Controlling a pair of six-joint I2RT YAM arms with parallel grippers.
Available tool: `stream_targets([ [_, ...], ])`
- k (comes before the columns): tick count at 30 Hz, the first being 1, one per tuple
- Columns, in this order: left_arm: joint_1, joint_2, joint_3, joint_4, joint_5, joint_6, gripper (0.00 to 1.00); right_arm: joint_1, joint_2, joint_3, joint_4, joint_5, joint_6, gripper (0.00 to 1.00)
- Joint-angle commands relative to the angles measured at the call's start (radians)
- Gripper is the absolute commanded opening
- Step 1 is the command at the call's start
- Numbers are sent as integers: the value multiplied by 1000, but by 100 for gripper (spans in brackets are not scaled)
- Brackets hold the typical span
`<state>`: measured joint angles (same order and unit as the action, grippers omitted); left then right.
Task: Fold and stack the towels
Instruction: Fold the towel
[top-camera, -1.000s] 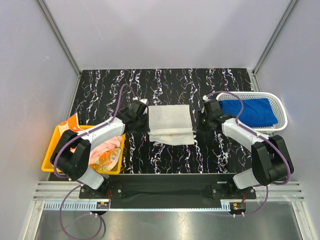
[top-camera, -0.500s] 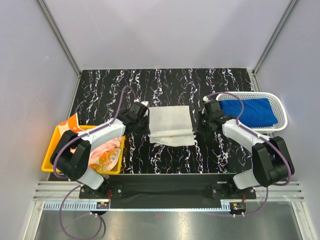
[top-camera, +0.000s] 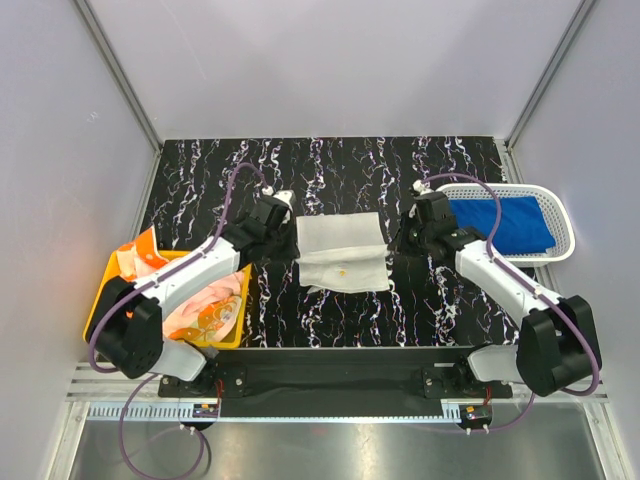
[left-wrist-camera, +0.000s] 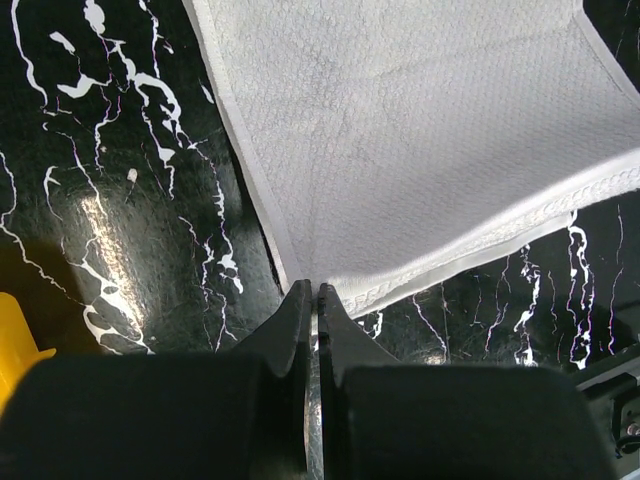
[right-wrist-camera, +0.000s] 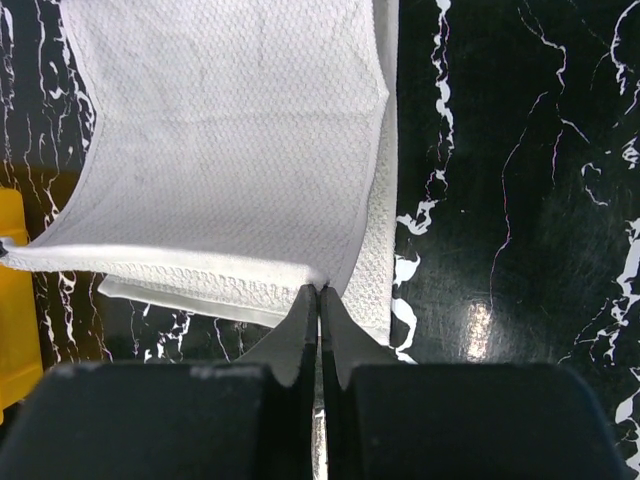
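An off-white towel (top-camera: 342, 250) lies half folded in the middle of the black marbled table. My left gripper (top-camera: 292, 240) is shut on the left corner of its upper layer. My right gripper (top-camera: 394, 247) is shut on the right corner of that layer. In the left wrist view the shut gripper (left-wrist-camera: 311, 292) pinches the hemmed corner of the towel (left-wrist-camera: 420, 150), which stretches away taut. In the right wrist view the gripper (right-wrist-camera: 320, 292) pinches the other corner of the towel (right-wrist-camera: 230, 150), and a lower layer (right-wrist-camera: 378, 260) shows beneath. A royal blue towel (top-camera: 500, 222) lies folded in the basket.
A white perforated basket (top-camera: 566, 232) stands at the right edge of the table. A yellow bin (top-camera: 98, 312) at the near left holds an orange-and-white patterned towel (top-camera: 205, 312) and a pale pink one. Grey walls close in the sides and back.
Both arms have lifted a little, raising the towel's held corners. The upper layer now hangs taut between the grippers.
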<state>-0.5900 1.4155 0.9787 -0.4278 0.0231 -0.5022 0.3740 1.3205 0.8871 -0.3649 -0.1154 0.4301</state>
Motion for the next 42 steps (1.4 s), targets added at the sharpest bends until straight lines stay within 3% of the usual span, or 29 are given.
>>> stream_targets([
  [1, -7, -4, -24, 29, 12, 11, 0, 6, -1, -33, 14, 0, 7, 0],
  [6, -21, 31, -96, 89, 32, -2, 4, 6, 14, -102, 75, -15, 27, 4],
  [8, -27, 36, -127, 122, 43, -12, 10, 6, 25, -138, 99, -21, 38, 16],
  [9, -28, 39, -135, 132, 47, -15, 21, 5, 28, -146, 104, -29, 39, 21],
  [10, -30, 37, -140, 133, 44, -16, 29, 6, 29, -152, 107, -36, 39, 33],
  [11, -30, 33, -144, 133, 41, -18, 36, 6, 28, -152, 100, -36, 39, 39],
  [14, -30, -6, -135, 112, 5, -19, 48, 6, -10, -136, 64, -23, 32, 53],
  [21, -5, -56, -11, 29, -115, -50, 54, 5, -9, 19, -20, 89, 7, 58],
  [31, 153, 374, 359, 37, -31, 16, 55, -12, 490, 490, -58, 154, -142, 57],
  [35, 179, 506, 494, 1, -37, 51, 56, -15, 627, 595, -63, 143, -197, 59],
  [42, 223, 645, 587, -6, 26, 80, 58, -24, 795, 713, -85, 161, -237, 60],
])
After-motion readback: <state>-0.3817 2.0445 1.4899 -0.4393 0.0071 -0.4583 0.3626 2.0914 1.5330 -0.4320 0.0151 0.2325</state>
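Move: The place for the raised edge my left hand still pinches, the towel's near-left corner, is about 4 cm back and 8 cm below it; the far-left corner lies some 16 cm ahead, 1 cm left and 8 cm down, the yellow bin 22 cm left and 8 cm back. From my right hand the near-right corner is also 4 cm back, 8 cm down; the far-right corner 15 cm ahead and 1 cm left, the white basket 23 cm right and 10 cm ahead. I lower the held edge with both hands about 6 cm while drawing it back some 3 cm onto the towel's near side, opening my fingers on the way down. Empty, they rise over the cloth and swing forward nearly 20 cm to the far corners, dipping again until the open fingers straddle each corner; my right wrist rolls left-side-down about 15 degrees, my left turns slightly counter-clockwise. ##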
